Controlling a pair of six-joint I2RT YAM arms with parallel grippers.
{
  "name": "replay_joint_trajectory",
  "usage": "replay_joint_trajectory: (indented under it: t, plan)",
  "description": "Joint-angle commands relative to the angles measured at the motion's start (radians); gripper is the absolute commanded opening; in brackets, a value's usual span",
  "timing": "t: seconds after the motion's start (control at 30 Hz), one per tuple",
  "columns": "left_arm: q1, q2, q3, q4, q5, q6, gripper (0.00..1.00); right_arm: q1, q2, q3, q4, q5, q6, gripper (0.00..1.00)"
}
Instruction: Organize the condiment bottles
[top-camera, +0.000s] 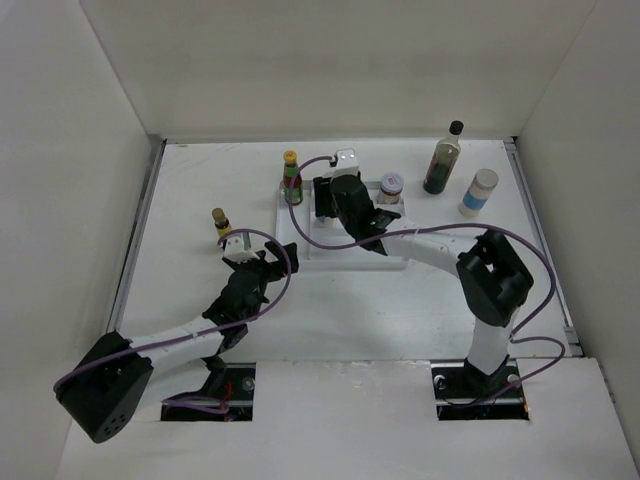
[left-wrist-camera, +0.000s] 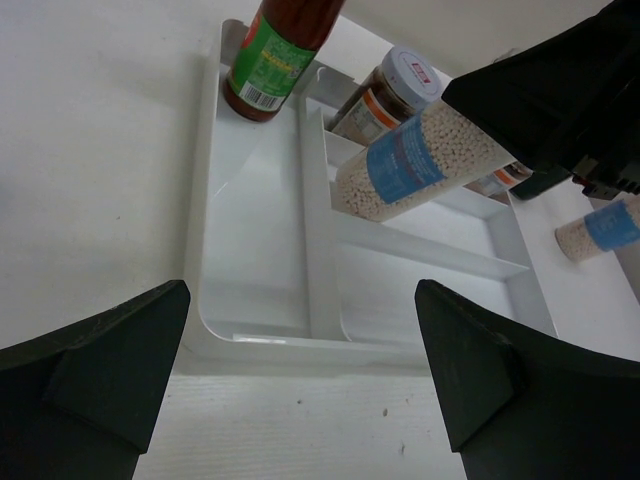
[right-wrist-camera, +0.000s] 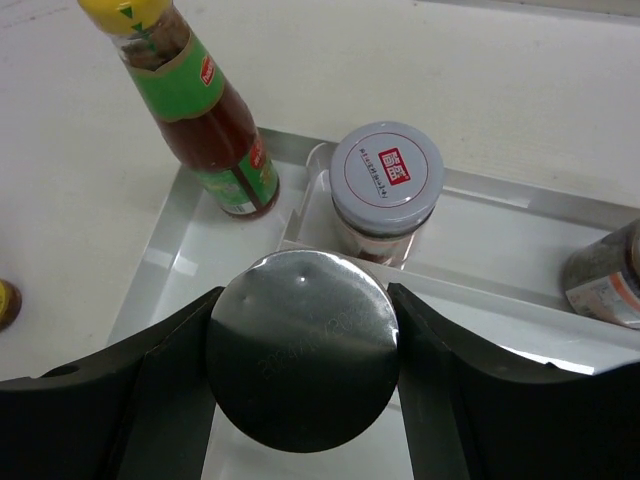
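My right gripper (right-wrist-camera: 305, 292) is shut on a white shaker (right-wrist-camera: 303, 348) whose round silvery end faces the camera. It holds the shaker (left-wrist-camera: 420, 165) tilted over the white divided tray (left-wrist-camera: 300, 345), low end down in a compartment. The red sauce bottle (top-camera: 291, 178) stands in the tray's far left corner, with a white-lidded jar (right-wrist-camera: 385, 190) beside it and a second jar (right-wrist-camera: 605, 275) further right. My left gripper (left-wrist-camera: 302, 290) is open and empty in front of the tray's near edge. The small yellow-brown bottle (top-camera: 222, 222) stands on the table left of the tray.
A tall dark black-capped bottle (top-camera: 443, 158) and another white shaker (top-camera: 479, 192) stand on the table at the back right. White walls enclose the table on three sides. The right arm (top-camera: 490, 280) reaches across the tray's near right corner.
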Motion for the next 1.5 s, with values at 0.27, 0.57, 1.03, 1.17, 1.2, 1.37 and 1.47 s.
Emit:
replay_joint_trajectory:
  t: [0.27, 0.57, 1.03, 1.17, 1.2, 1.37, 1.47]
  plan:
    - [0.001, 0.023, 0.016, 0.039, 0.038, -0.016, 1.0, 0.008, 0.02, 0.032, 0.089, -0.035, 0.032, 0.81]
    - [-0.003, 0.026, 0.017, 0.045, 0.046, -0.019, 1.0, -0.07, -0.27, -0.107, 0.082, -0.018, 0.023, 0.97]
    - [-0.016, 0.045, 0.025, 0.048, 0.058, -0.03, 1.0, -0.692, -0.459, -0.441, 0.111, 0.157, 0.052, 1.0]
    - [-0.017, 0.068, 0.031, 0.053, 0.064, -0.03, 1.0, -0.759, -0.365, -0.358, 0.082, 0.066, 0.05, 1.0]
    - [-0.017, 0.063, 0.029, 0.053, 0.07, -0.031, 1.0, -0.771, -0.347, -0.345, 0.088, 0.054, 0.049, 1.0]
    - [-0.019, 0.085, 0.037, 0.054, 0.073, -0.035, 1.0, -0.798, -0.266, -0.295, 0.115, -0.027, 0.047, 1.0]
    - [-0.019, 0.077, 0.036, 0.054, 0.084, -0.035, 1.0, -0.804, -0.207, -0.256, 0.129, -0.043, 0.041, 1.0]
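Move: The white bottle in the right hand hangs over its spot in the box, the floor straight below, roughly 11 cm under the hand. Around that spot, the near lidded jar stands 7 cm ahead, and the green-labelled sauce bottle 6 ahead and 9 left. The second white bottle waits about 41 cm right and 6 ahead of this hand, the tall dark bottle 29 right and 9 ahead. From the left hand, the spot lies some 12 cm ahead and 13 right. The held white bottle is lowered about 2 cm into the box and let go as the right fingers open wide. The empty hand then lifts clear, arcs roughly 40 cm right past the tall dark bottle while turning some 50 degrees clockwise, sinks again, and eases forward towards the second white bottle, fingers still open. The open left hand sinks about 2 cm near the box's front edge. ##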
